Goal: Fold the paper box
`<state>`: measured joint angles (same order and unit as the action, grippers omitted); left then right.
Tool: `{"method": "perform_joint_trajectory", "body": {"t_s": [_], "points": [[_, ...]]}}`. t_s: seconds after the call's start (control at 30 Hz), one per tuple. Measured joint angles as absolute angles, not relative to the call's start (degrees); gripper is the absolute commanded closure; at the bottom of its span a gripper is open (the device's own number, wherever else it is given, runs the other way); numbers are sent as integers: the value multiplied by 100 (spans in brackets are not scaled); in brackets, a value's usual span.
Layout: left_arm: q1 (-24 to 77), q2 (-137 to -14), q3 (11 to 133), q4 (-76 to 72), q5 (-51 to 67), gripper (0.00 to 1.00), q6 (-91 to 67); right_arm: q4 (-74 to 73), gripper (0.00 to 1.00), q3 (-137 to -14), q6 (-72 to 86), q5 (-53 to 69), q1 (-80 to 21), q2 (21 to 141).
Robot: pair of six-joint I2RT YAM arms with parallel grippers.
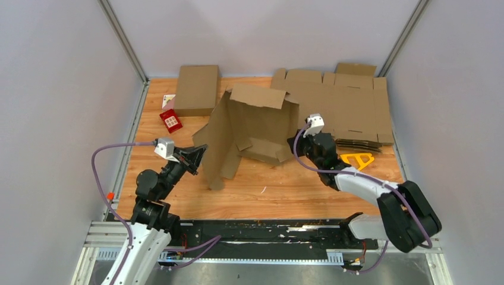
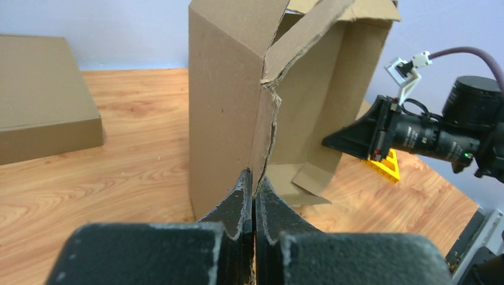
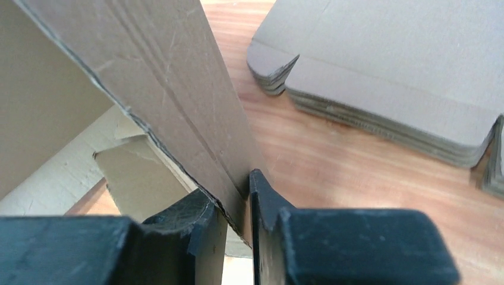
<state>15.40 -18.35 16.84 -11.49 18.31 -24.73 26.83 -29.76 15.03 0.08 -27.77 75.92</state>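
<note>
The paper box (image 1: 255, 124) stands half-formed in the middle of the table, its walls raised and its flaps loose. My left gripper (image 1: 201, 154) is at the box's left flap. In the left wrist view the left gripper (image 2: 254, 178) is shut, with the ragged cardboard edge (image 2: 270, 119) pinched at its tips. My right gripper (image 1: 297, 142) is at the box's right wall. In the right wrist view that wall (image 3: 166, 89) runs down between the fingers of the right gripper (image 3: 238, 196), which press it from both sides.
A thick pile of flat brown blanks (image 1: 350, 104) lies at the back right. A closed cardboard box (image 1: 197, 89) sits at the back left, with a small red card (image 1: 171, 120) beside it. A yellow triangle (image 1: 356, 159) and dark strips (image 1: 356, 144) lie right of my right gripper.
</note>
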Motion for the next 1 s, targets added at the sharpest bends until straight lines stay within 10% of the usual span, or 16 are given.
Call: {"method": "perform_joint_trajectory", "body": {"t_s": [1.0], "points": [[1540,-1000,1039,-1227,2040,100,-2349,2683,73,-2145,1691,-703,-3299,7205]]}}
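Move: The open paper box hangs between the hands: its middle is some 11 cm ahead, 13 cm right and 6 cm below the left hand, and about 4 cm ahead, 12 cm left and 5 cm above the right. From the right hand, the flat cardboard stack lies about 20 cm ahead and 14 cm right, and the yellow frame 2 cm back and 20 cm right, both some 9 cm lower. Right hand draws the held wall back and down, about 4 cm each; left, still pinching, follows some 2 cm. ##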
